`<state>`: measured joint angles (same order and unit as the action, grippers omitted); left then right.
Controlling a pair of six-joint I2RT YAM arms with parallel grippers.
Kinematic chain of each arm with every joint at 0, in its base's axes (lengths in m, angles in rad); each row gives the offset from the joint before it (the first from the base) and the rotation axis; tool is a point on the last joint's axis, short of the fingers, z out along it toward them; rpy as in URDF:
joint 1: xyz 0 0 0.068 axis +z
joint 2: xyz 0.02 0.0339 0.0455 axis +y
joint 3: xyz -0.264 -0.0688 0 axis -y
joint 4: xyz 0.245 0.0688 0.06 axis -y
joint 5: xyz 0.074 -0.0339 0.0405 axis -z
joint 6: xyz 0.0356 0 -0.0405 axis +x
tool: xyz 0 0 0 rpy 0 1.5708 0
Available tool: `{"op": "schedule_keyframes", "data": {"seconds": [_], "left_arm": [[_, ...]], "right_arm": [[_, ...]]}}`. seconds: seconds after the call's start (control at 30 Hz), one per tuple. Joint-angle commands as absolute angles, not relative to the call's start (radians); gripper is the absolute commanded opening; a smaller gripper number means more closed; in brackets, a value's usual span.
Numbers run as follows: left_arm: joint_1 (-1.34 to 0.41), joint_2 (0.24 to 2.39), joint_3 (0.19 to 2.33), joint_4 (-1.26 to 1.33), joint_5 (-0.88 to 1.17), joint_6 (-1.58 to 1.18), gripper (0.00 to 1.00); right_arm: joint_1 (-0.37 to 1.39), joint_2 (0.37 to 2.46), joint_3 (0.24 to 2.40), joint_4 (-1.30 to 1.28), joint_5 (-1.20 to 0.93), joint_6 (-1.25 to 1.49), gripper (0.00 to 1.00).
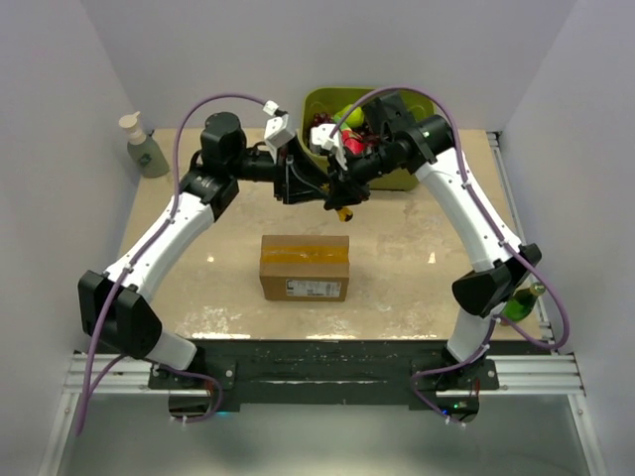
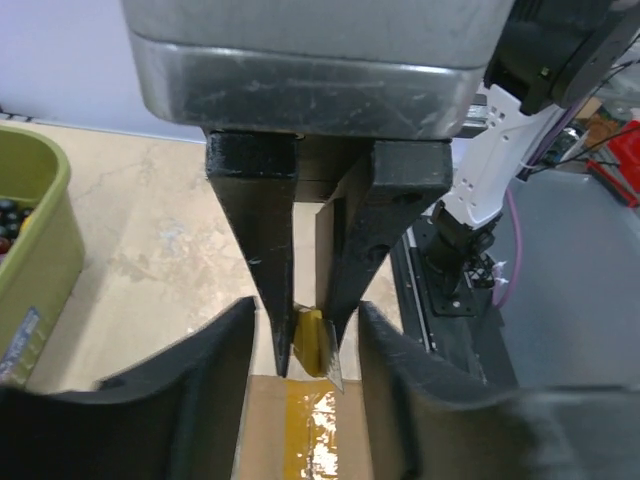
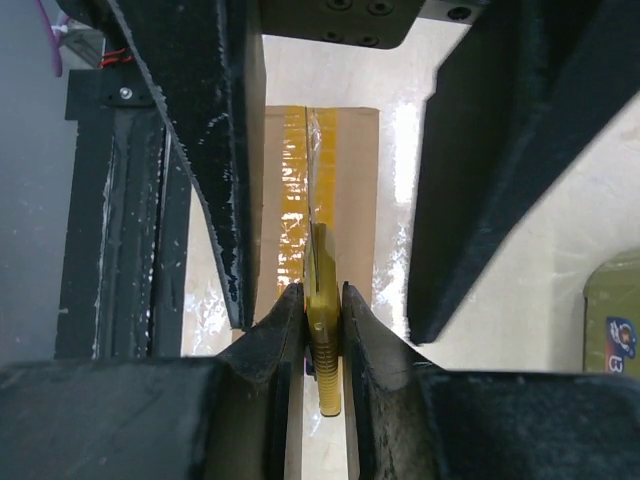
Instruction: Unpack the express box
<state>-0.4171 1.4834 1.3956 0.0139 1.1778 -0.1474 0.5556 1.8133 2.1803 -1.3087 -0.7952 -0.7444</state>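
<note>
The express box [image 1: 304, 266] is a brown carton with yellowish tape along its top seam, lying shut at the table's middle. Above its far side both grippers meet. My right gripper [image 3: 322, 290] is shut on a yellow utility knife [image 3: 323, 345], whose blade points down over the taped seam [image 3: 300, 170]. In the left wrist view the knife [image 2: 312, 345] hangs above the box [image 2: 262, 430]. My left gripper [image 2: 305, 308] stands open, its wide fingers [image 2: 215, 370] flanking the right gripper's fingertips [image 2: 262, 250] and not touching the knife.
A green bin [image 1: 316, 99] with fruit stands at the back, just behind the two wrists. A soap bottle [image 1: 144, 147] is at the back left. A green bottle [image 1: 523, 300] stands by the right arm's base.
</note>
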Motion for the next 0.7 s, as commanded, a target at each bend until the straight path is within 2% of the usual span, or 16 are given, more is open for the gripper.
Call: {"op": "schedule_keyframes", "data": {"seconds": [0.0, 0.03, 0.1, 0.37, 0.43, 0.5, 0.53, 0.6, 0.63, 0.67], "left_arm": [[-0.425, 1.497, 1.43, 0.075, 1.242, -0.172, 0.38], [-0.425, 1.497, 1.422, 0.075, 1.252, -0.173, 0.33], [-0.425, 1.493, 1.413, 0.072, 1.262, -0.17, 0.0], [-0.413, 1.451, 1.382, 0.066, 1.273, -0.197, 0.0], [-0.388, 1.447, 1.387, 0.084, 1.281, -0.23, 0.0], [-0.364, 1.448, 1.417, 0.087, 1.292, -0.27, 0.0], [-0.335, 1.454, 1.431, 0.095, 1.311, -0.287, 0.0], [-0.31, 1.459, 1.457, 0.104, 1.337, -0.334, 0.0], [-0.29, 1.459, 1.456, 0.121, 1.366, -0.35, 0.0], [-0.282, 1.456, 1.451, 0.132, 1.373, -0.374, 0.0]], "right_arm": [[0.563, 1.802, 2.218, -1.295, -0.807, -0.744, 0.0], [0.563, 1.798, 2.214, -1.293, -0.808, -0.742, 0.0], [0.563, 1.792, 2.204, -1.284, -0.81, -0.741, 0.0], [0.561, 1.746, 2.149, -1.24, -0.856, -0.764, 0.0], [0.549, 1.662, 2.044, -1.125, -0.894, -0.749, 0.37], [0.531, 1.574, 1.907, -0.931, -0.922, -0.578, 0.61], [0.497, 1.513, 1.737, -0.658, -0.975, -0.489, 0.63], [0.451, 1.361, 1.543, -0.296, -1.037, -0.083, 0.7], [0.413, 1.33, 1.375, 0.078, -1.104, 0.075, 0.7], [0.402, 1.312, 1.317, 0.226, -1.15, 0.308, 0.69]]}}
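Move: The yellow knife, held in the right hand's fingertips near its middle, has its centre about 2 cm right of the left hand, 1 cm back and 2 cm below, already between the left fingers. The express box lies roughly 30 cm beneath the left hand, 5 cm to its left and level fore-aft; the green basket stands some 28 cm ahead of that hand, 12 cm right and 28 cm lower. Left fingers pinch the knife, then right ones open, pulling back about 2 cm, as left draws 2 cm left. ##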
